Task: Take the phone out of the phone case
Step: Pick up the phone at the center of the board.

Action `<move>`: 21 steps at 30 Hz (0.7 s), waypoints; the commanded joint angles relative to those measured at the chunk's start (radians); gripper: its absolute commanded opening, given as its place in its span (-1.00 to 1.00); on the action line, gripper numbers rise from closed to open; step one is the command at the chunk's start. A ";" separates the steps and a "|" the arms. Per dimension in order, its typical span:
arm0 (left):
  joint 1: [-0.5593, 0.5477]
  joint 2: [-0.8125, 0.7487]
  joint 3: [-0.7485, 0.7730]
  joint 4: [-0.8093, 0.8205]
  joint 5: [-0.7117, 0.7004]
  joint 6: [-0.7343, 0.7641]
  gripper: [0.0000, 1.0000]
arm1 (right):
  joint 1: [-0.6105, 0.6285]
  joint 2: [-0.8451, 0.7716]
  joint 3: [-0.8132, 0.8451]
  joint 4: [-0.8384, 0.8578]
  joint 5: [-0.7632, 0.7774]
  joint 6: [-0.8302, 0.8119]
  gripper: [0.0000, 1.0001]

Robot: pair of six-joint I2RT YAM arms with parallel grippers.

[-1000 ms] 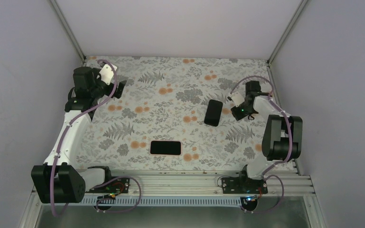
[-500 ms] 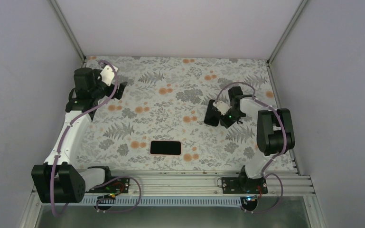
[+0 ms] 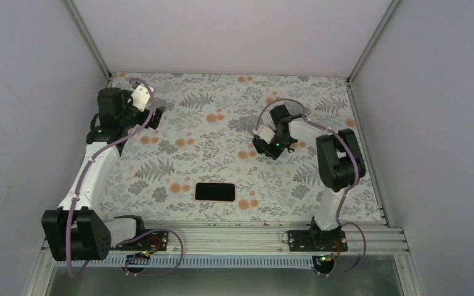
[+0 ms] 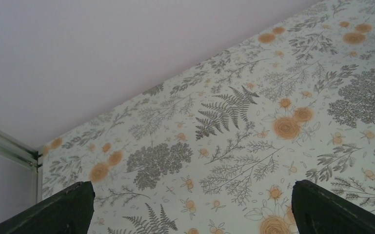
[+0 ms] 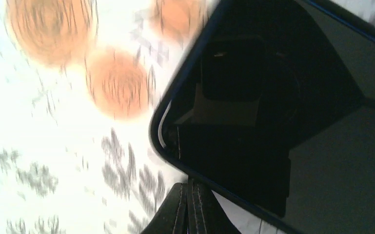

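The phone (image 3: pixel 214 192) lies screen-up near the table's front middle, with the thin pink rim of the phone case (image 3: pixel 234 192) round it. Neither gripper is close to it. My right gripper (image 3: pixel 264 150) is low over the table's right middle, jaws pressed together and empty. In the right wrist view its tips (image 5: pixel 189 190) touch the edge of a separate black slab (image 5: pixel 273 122) with a blue rim, which fills that view's right side. My left gripper (image 3: pixel 154 117) hangs at the far left, open, its fingertips (image 4: pixel 68 207) wide apart over bare cloth.
A floral cloth (image 3: pixel 222 123) covers the table. Grey walls (image 3: pixel 234 37) close in the back and both sides. The aluminium rail (image 3: pixel 234 237) with the arm bases runs along the front edge.
My right arm has swung left across the table, and the black slab has moved left with it. The left arm and the cased phone have stayed put.
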 commanded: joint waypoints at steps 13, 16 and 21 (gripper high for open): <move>0.006 -0.042 -0.041 0.014 -0.016 0.034 1.00 | -0.001 0.054 0.328 -0.320 -0.272 -0.222 -0.21; 0.006 -0.032 -0.034 0.014 0.005 0.035 1.00 | -0.021 -0.047 0.280 -0.277 -0.178 -0.271 0.42; 0.006 -0.009 -0.018 -0.001 0.024 0.043 1.00 | -0.062 -0.116 0.164 -0.076 0.052 -0.410 0.51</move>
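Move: The phone (the dark one) lies against the right hand's shut fingertips: its middle is about 6 cm ahead and 3 cm to the right, at their height, and the tips stand by its near long edge, close to the left corner. The pink-edged phone lies some 21 cm left of this hand and 15 cm back. From the idle left hand the dark phone is about 43 cm to the right, roughly level ahead and 25 cm below. With its shut fingertips low against the phone's near long edge by the left corner, the right hand goes on pushing it, about 6 cm forward and 4 cm left, to swing that end away from the robot. It then draws back some 3 cm off the edge and climbs roughly 10 cm clear of the phone, opening its fingers to about three-quarters and turning some 15 degrees counter-clockwise on the way. ##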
